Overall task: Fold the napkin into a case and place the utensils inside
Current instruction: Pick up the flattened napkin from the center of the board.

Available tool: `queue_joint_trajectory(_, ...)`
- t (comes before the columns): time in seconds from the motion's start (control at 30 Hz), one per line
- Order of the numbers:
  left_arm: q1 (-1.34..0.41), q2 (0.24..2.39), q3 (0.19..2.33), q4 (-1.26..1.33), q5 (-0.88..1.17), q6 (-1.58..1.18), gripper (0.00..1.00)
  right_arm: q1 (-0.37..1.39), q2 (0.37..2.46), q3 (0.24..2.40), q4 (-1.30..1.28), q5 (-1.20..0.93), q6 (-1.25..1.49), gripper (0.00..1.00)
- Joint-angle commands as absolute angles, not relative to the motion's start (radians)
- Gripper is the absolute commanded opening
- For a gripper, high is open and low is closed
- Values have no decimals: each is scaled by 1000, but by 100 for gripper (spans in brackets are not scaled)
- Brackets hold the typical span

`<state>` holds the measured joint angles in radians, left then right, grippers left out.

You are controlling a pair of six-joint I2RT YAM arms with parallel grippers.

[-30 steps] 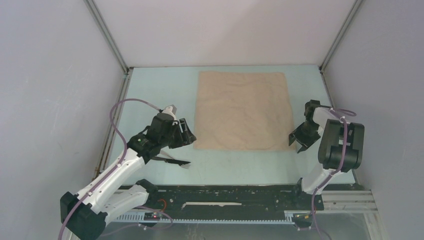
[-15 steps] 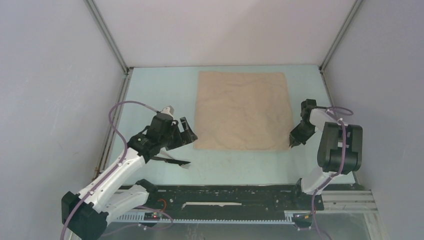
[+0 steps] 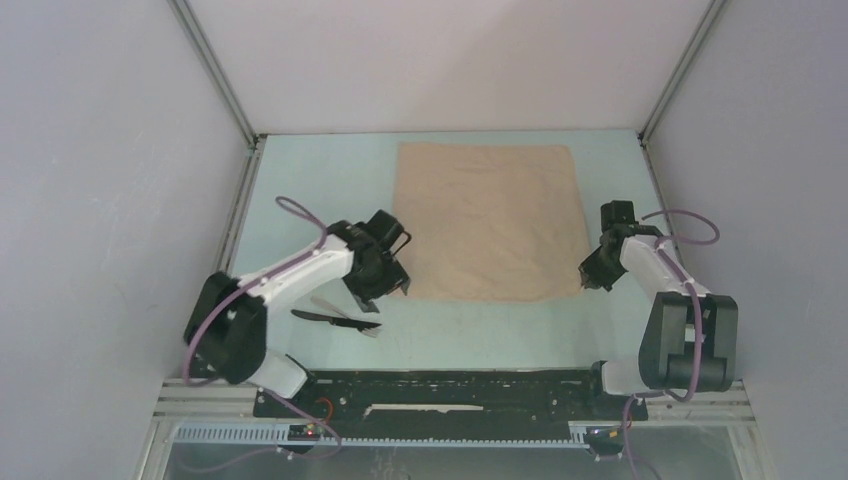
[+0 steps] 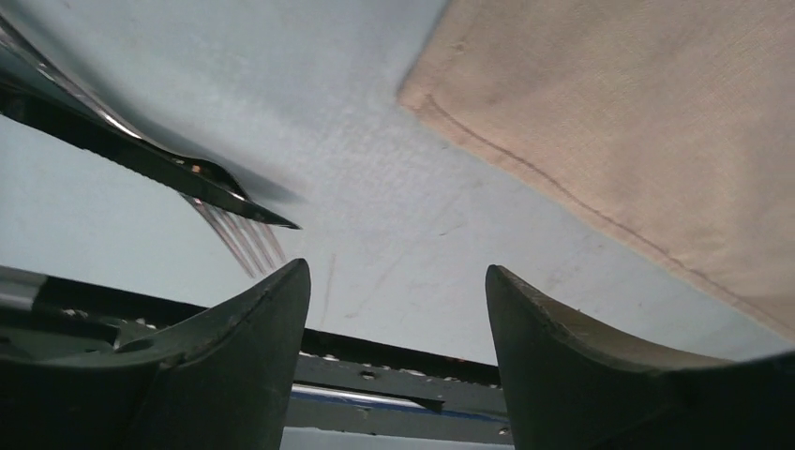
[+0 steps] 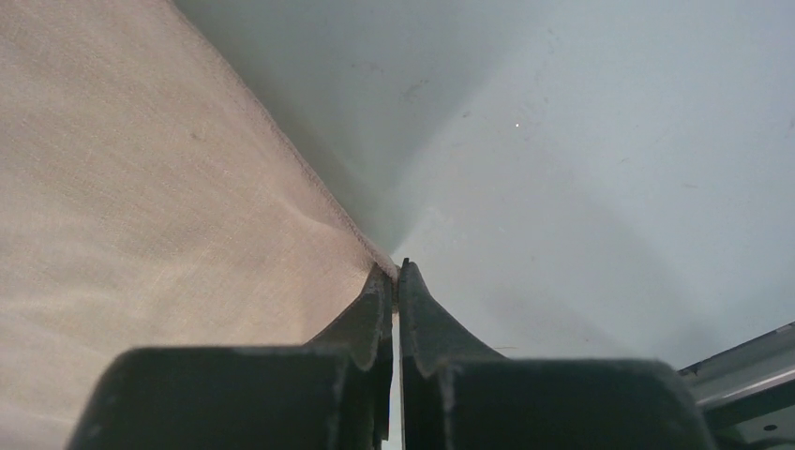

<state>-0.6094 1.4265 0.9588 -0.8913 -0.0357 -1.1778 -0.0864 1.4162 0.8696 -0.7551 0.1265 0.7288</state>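
The tan napkin (image 3: 487, 220) lies flat in the middle of the table. My right gripper (image 3: 588, 277) sits at its near right corner. In the right wrist view the gripper (image 5: 397, 272) is shut, with the hem of the napkin (image 5: 141, 187) pinched between the tips. My left gripper (image 3: 388, 290) hovers just off the near left corner, open and holding nothing. The left wrist view shows the gripper (image 4: 397, 277) over bare table, the corner of the napkin (image 4: 609, 122) ahead to the right. The utensils (image 3: 336, 318) lie on the table left of it, a black knife (image 4: 141, 159) over fork tines (image 4: 246, 239).
A black rail (image 3: 450, 392) runs along the near edge between the arm bases. Grey walls with metal posts close in the left, right and back. Pale blue table (image 3: 480, 330) shows between the napkin and the rail.
The left arm has lowered its open gripper by the napkin's near left corner. The right gripper has moved onto the near right corner and shut on the cloth.
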Motion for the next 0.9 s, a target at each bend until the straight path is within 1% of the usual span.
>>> queue_joint_trajectory(0.0,-661,1585,1154,-1078,-124,-1374,73,-43,1358,812,-730,192,791,0)
queue_joint_trajectory(0.1,-662,1671,1197,-1104,-141,-1439,68,-39,1337,773,-718,185,802,0)
queue_joint_trajectory(0.27,-662,1723,1237,-1150,-167,-1501,59,-57,1320,750,-698,160,777,0)
queue_joint_trajectory(0.4,-645,1724,1261,-1151,-233,-1500,58,-108,1302,730,-667,101,744,0)
queue_joint_trajectory(0.53,-621,1754,1280,-1118,-209,-1463,57,-151,1279,720,-656,86,712,0)
queue_joint_trajectory(0.63,-606,1781,1274,-1085,-196,-1468,59,-183,1253,705,-648,74,701,0)
queue_joint_trajectory(0.7,-587,1788,1259,-1063,-187,-1468,59,-200,1236,696,-634,60,698,0)
queue_joint_trajectory(0.87,-580,1787,1213,-976,-150,-1486,53,-209,1222,683,-611,42,696,0)
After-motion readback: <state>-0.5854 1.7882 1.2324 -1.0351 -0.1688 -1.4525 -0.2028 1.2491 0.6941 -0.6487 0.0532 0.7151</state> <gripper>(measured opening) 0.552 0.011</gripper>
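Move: The napkin's near left corner lies about 4 cm ahead of the open left fingers, not noticeably to either side, and some 6 cm below. Left of that hand lie the fork, roughly 11 cm away and level with it, and the knife across it, about 13 cm left and 1 cm back. The right fingers already pinch the napkin's near right corner; from them the left corner is about 44 cm to the left, level fore and aft, 4 cm lower. Bring the left gripper some 5 cm forward and 3 cm down to the napkin's near left corner, swinging briefly right first and returning; turn it nearly 20 degrees counter-clockwise, left side tipping up, and narrow the fingers without shutting them. Keep the right pinch, drawing its corner back about 2 cm and down, then easing right and slightly up. ##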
